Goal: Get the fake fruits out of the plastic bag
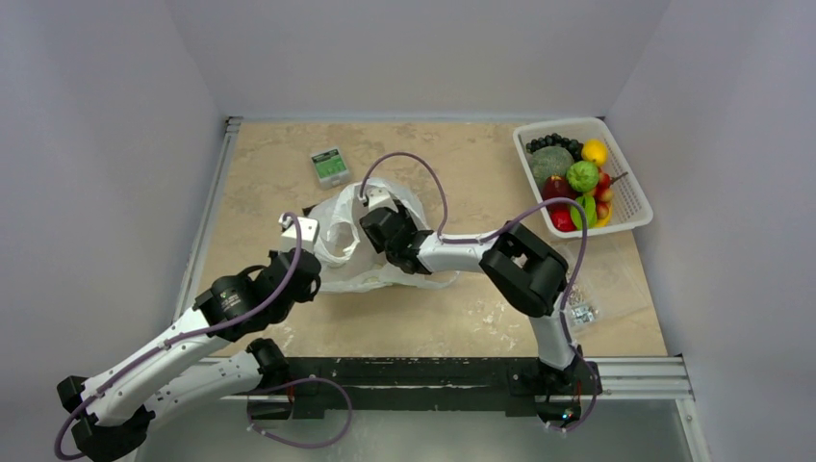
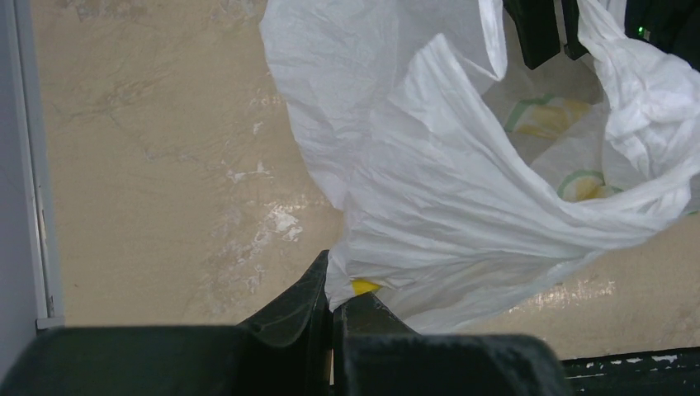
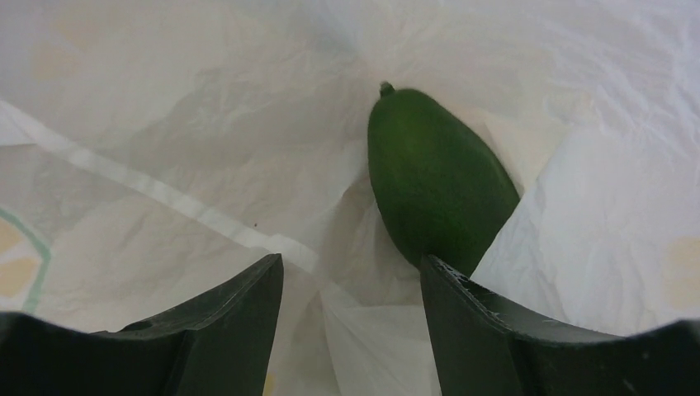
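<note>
The white plastic bag [image 1: 358,252] lies crumpled at mid-table with its mouth held open. My left gripper [image 2: 334,290] is shut on the bag's near rim, pinching the film. My right gripper [image 3: 351,264] is open inside the bag, nothing between its fingers. A green fake fruit [image 3: 437,181], oval with a small stem tip, rests on the bag's inner film just ahead, close to the right finger [image 3: 462,305]. In the left wrist view the right gripper's dark fingers [image 2: 536,29] reach down into the bag's mouth. From above, the right wrist [image 1: 390,231] covers the bag opening.
A white basket [image 1: 630,207] at the far right holds several fake fruits. A small green-labelled box [image 1: 329,166] lies behind the bag. A clear box of screws [image 1: 582,310] sits beside the right arm. A metal rail [image 1: 207,241] edges the table's left side.
</note>
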`<state>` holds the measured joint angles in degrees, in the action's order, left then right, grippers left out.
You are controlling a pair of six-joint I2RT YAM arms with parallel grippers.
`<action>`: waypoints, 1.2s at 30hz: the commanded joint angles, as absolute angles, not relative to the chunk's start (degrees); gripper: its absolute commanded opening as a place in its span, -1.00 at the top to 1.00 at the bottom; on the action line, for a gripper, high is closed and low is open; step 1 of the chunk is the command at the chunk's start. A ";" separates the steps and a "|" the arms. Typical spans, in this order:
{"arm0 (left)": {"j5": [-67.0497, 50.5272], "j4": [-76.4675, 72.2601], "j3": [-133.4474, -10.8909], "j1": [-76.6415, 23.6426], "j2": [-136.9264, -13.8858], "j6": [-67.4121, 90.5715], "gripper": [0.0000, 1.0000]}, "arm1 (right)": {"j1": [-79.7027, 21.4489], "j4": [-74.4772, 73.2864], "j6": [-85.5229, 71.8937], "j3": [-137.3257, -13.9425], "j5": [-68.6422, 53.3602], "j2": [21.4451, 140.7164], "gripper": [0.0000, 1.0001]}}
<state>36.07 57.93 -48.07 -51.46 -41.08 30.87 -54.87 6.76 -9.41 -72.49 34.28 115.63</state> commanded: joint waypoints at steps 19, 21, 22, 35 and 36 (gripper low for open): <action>37.28 57.25 -49.84 -52.21 -41.66 31.29 1.00 | -55.44 18.06 1.76 -69.76 31.03 106.73 -0.33; 37.25 57.29 -49.83 -52.21 -41.66 31.25 1.00 | -55.25 20.50 3.62 -70.16 31.30 108.48 -0.39; 37.20 57.23 -49.88 -52.21 -41.66 31.23 1.00 | -55.20 21.27 5.03 -70.47 31.07 109.44 -0.40; 36.93 57.19 -49.75 -52.30 -41.92 31.32 1.00 | -53.39 27.80 18.03 -75.69 37.28 121.59 -0.75; 36.92 57.15 -49.76 -52.34 -41.92 31.31 1.00 | -52.94 27.88 18.14 -75.75 37.19 121.87 -0.75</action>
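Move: The green fruit lies inside the bag, about 6 cm ahead of the right hand, 3 cm to its right and 3 cm below. From that hand, the green box is some 10 cm ahead and 11 cm left, and the hammer's handle end shows about 15 cm left and 1 cm ahead. The left hand has the fruit roughly 23 cm ahead, 17 cm right and 15 cm below. The left hand stays put and keeps its pinch on the bag's rim. Inside the bag, the right hand dips 2 cm, swings up to about 9 cm above its starting height and sinks back to it, ending some 3 cm farther forward and slightly left towards the green fruit. Its fingers spread clearly wider while the wrist tips up, turns counter-clockwise and rolls left side down, each about 10 degrees. ##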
